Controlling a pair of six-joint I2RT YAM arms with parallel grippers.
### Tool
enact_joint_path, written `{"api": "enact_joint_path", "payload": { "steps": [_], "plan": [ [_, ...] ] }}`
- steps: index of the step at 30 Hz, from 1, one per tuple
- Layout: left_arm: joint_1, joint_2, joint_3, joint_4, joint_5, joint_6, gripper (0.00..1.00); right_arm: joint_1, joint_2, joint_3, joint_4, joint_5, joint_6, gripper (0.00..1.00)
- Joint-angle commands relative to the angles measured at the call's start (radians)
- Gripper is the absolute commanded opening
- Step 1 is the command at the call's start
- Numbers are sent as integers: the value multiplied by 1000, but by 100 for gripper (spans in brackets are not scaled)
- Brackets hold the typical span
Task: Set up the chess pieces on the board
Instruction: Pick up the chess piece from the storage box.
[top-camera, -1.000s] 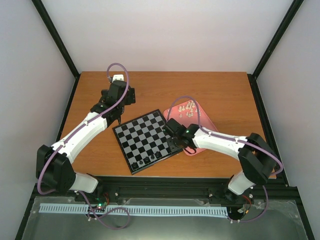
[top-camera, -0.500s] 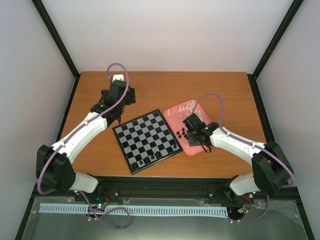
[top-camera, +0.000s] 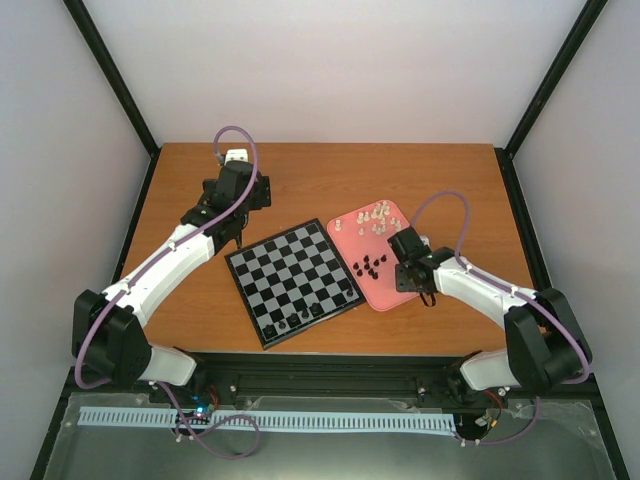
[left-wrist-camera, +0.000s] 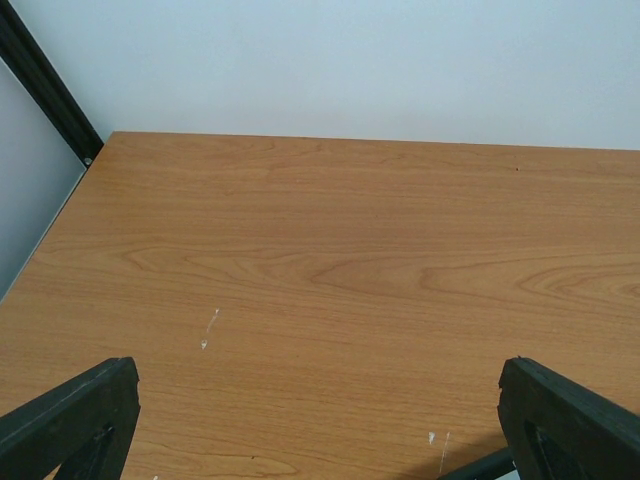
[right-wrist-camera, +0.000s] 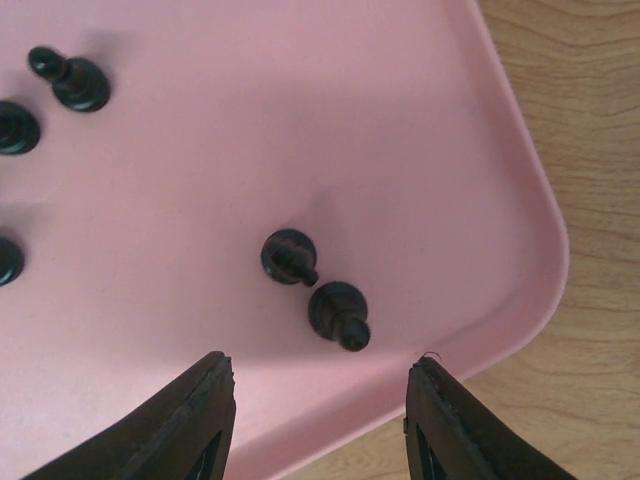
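Observation:
The board (top-camera: 293, 280) lies at the table's centre with about six black chess pieces (top-camera: 298, 320) along its near edge. Right of it, a pink tray (top-camera: 345, 225) holds cream pieces (top-camera: 375, 214) at the back and black ones (top-camera: 369, 266) in the middle. My right gripper (top-camera: 412, 278) hangs over the tray's near right part. In the right wrist view it (right-wrist-camera: 315, 405) is open, with two black pawns (right-wrist-camera: 290, 257) (right-wrist-camera: 338, 315) just ahead of the fingertips and nothing held. My left gripper (top-camera: 238, 238) is off the board's back left corner, open (left-wrist-camera: 320, 430) over bare wood.
More black pieces (right-wrist-camera: 78, 82) stand at the upper left of the right wrist view. The tray's rounded rim (right-wrist-camera: 545, 300) curves close to the right finger, with wooden table (right-wrist-camera: 590, 120) beyond. Black frame posts (top-camera: 110, 85) flank the table.
My right gripper has moved right, from the board's right edge to above the tray's near right part, and its jaws have widened a little. The left arm has not moved.

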Motion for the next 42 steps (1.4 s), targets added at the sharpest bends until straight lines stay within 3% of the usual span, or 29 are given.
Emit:
{"api": "enact_joint_path", "payload": {
  "steps": [1, 8, 12, 26, 32, 37, 42],
  "plan": [
    [-9, 5, 43, 20, -3, 16, 100, -50, 9, -9, 48, 14, 2, 46],
    [-9, 13, 44, 21, -12, 19, 100, -90, 42, -8, 96, -38, -25, 38],
    [-9, 22, 48, 21, -20, 21, 100, -105, 60, -8, 111, -54, -35, 23],
    [-9, 28, 49, 19, -26, 23, 100, -114, 88, -8, 117, -66, -41, 18],
    [-9, 7, 38, 22, -32, 20, 100, -114, 89, -7, 117, -63, -38, 3],
    [-9, 4, 40, 21, -28, 19, 100, -109, 35, -1, 85, -60, -28, 3],
    [-9, 2, 43, 16, -33, 16, 100, 24, -52, 96, -14, -58, 5, 3]
  ]
}}
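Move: The black chess piece to be picked lies about 2 cm ahead of the right hand, 1 cm to its right and 2 cm below. A second black piece stands close beside it, about 4 cm ahead of the hand. The nearest piece of the black cluster is some 9 cm ahead and 7 cm left; the box's right corner lies 2 cm ahead, 8 cm right. From the idle left hand, the wanted piece is roughly 46 cm right, 14 cm back and 23 cm below. Forward and a little right first, then down, the right hand eases onto the nearer of the two paired black pieces, about 2 cm each way, its half-open fingers narrowing as it goes until they pinch the piece. With that grip kept, it starts straight back up, by about 1.5 cm and slightly back and left. ##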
